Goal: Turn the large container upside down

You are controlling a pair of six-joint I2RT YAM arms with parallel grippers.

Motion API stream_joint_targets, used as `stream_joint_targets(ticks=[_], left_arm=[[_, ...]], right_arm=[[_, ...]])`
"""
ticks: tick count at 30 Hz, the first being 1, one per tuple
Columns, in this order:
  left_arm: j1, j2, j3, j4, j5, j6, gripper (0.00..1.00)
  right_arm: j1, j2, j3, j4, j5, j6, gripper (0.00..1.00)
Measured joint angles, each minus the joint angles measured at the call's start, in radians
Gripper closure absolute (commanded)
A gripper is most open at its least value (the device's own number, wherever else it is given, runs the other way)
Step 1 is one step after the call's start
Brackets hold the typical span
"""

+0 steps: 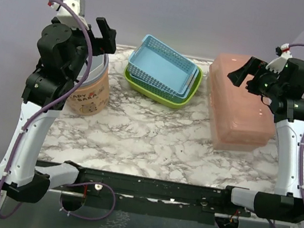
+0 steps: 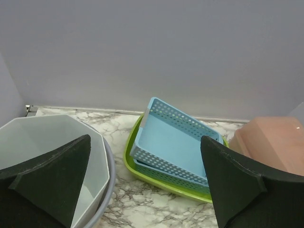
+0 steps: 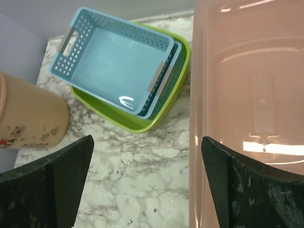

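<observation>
The large container [image 1: 239, 113] is a pink translucent box on the right side of the marble table [image 1: 136, 140], lying flat with a smooth closed face upward. It fills the right of the right wrist view [image 3: 251, 95] and shows at the right edge of the left wrist view [image 2: 273, 142]. My right gripper [image 1: 249, 77] hovers open above the container's far left part, one finger over the box and the other over bare marble [image 3: 147, 185]. My left gripper [image 1: 99, 37] stands open, raised above the bucket at the far left [image 2: 145, 190]. Neither holds anything.
A tan bucket [image 1: 89, 89] with a grey inside [image 2: 47, 152] stands at the left under the left gripper. Blue perforated baskets [image 1: 162, 66] sit nested in a green tray [image 1: 144, 88] at the back centre, close to the container's left side.
</observation>
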Motion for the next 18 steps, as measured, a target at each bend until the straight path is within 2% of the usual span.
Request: stream_joint_targets(ticks=[10,18], left_arm=[[-0.002,0.123,-0.080,-0.022,0.094,-0.009,0.01],[-0.002,0.071,-0.209,-0.018,0.140,-0.098,0.01]], right_arm=[[0.016,-0.015,-0.126,0.006,-0.205,0.023,0.00],[0.123,-0.018,-0.141,-0.009,-0.198,0.014,0.00]])
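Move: The pink large container lies about 11 cm ahead of the right hand, 6 cm to its right and 29 cm below. The stacked baskets are some 20 cm ahead of that hand, 27 cm left and 31 cm down. From the left hand the container is roughly 14 cm ahead, 54 cm right and 42 cm below; the tall bucket stands 10 cm ahead, 9 cm left and about 33 cm down, the stacked baskets 24 cm ahead, 20 cm right, 44 cm down. Leftward, sinking and drawing back a little, the right hand goes about 7 cm from the container towards the open table beside its left side, swinging its fingers some 15 degrees counter-clockwise. The left hand drops about 12 cm on the bucket's right, edging rightward and first forward, then slightly back, as its fingers tip down. Both grippers stay wide open and empty. ##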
